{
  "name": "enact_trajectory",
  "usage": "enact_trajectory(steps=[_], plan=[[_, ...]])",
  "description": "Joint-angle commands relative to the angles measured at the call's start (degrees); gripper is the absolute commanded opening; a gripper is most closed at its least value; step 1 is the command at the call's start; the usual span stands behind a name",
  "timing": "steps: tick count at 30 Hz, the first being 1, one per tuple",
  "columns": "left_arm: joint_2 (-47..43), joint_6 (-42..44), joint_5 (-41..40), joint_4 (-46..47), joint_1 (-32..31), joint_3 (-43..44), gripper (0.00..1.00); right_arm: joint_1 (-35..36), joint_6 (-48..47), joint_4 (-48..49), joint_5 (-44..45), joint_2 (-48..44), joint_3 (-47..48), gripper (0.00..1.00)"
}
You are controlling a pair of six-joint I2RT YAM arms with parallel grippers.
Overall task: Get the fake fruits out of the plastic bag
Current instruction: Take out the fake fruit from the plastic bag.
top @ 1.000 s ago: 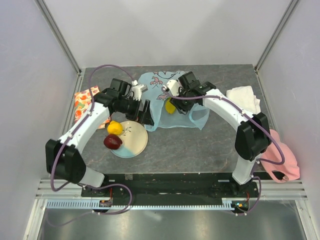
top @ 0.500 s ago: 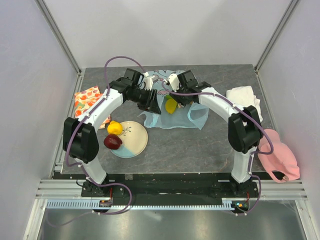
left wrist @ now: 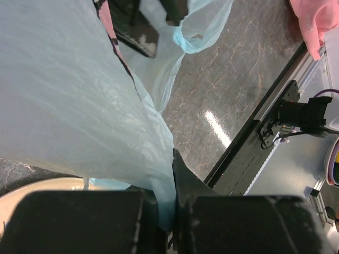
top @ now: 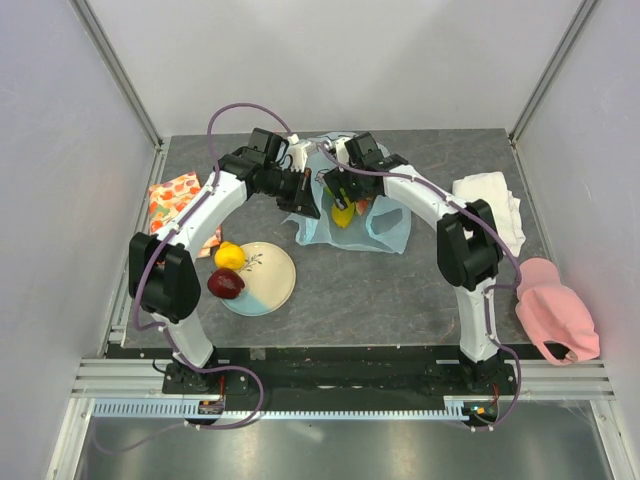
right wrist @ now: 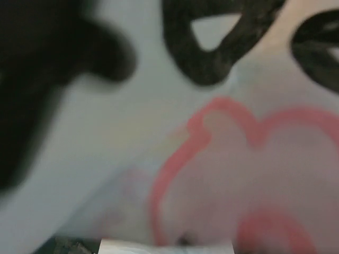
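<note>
The light-blue plastic bag (top: 385, 232) lies bunched at the middle back of the table. My left gripper (top: 308, 207) is shut on the bag's left edge, and the thin film (left wrist: 79, 106) runs down between its closed jaws (left wrist: 172, 177). My right gripper (top: 342, 196) reaches into the bag's mouth, right above a yellow fruit (top: 343, 215). The right wrist view shows only blurred bag print (right wrist: 212, 159), so its fingers are hidden. A yellow-orange fruit (top: 230, 256) and a dark red apple (top: 226, 284) rest on the round plate (top: 272, 282).
An orange-red patterned cloth (top: 172, 198) lies at the far left. A white folded towel (top: 492, 198) sits at the right, and a pink cloth (top: 556, 310) hangs over the right edge. The frame rail (left wrist: 249, 148) borders the table's near side.
My left arm swung from beside the plate to the bag's left edge and shut on it. My right gripper pushed further into the bag over the yellow fruit. The bag bunched up.
</note>
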Motion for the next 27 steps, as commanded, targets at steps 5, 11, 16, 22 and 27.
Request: enact_trajectory(steps=[5, 11, 16, 22, 27], plan=[[-1.78, 0.68, 2.39, -0.90, 0.00, 1.30, 0.02, -0.21, 14.68, -1.83, 1.12, 4.06, 2.53, 0.78], [-1.69, 0.77, 2.21, -0.81, 0.09, 1.04, 0.02, -0.56, 15.82, -2.71, 0.42, 5.20, 2.80, 0.76], [-1.43, 0.86, 1.95, -0.81, 0.00, 1.04, 0.02, -1.62, 15.48, -1.39, -5.11, 5.20, 1.48, 0.57], [-1.43, 1.30, 1.42, -0.99, -0.09, 1.39, 0.02, -1.88, 12.76, 1.69, -7.76, 5.90, 1.12, 0.34], [-0.73, 2.00, 0.63, -1.16, -0.09, 3.93, 0.02, -2.67, 7.22, -3.66, -10.66, -1.03, 0.51, 0.28]])
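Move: The yellow fruit lies in the bag about 5 cm below the right gripper and roughly 1 cm back from it, with no clear offset to either side. The red piece is some 4 cm to the right and 1 cm ahead of the hand. The green fruit is about 3 cm ahead and 3 cm to the left, both also 5 cm down. From the left gripper, the yellow fruit lies around 7 cm ahead, 8 cm to the right and 13 cm below. Sink the open right gripper about 4 cm into the bag onto the yellow fruit, easing back a centimetre and tipping the fingers some 10 degrees more steeply down. Then, staying nearly in place at that depth, close the fingers to about half their opening around the yellow fruit. Keep the left gripper still, shut on the bag's edge and holding it up. ##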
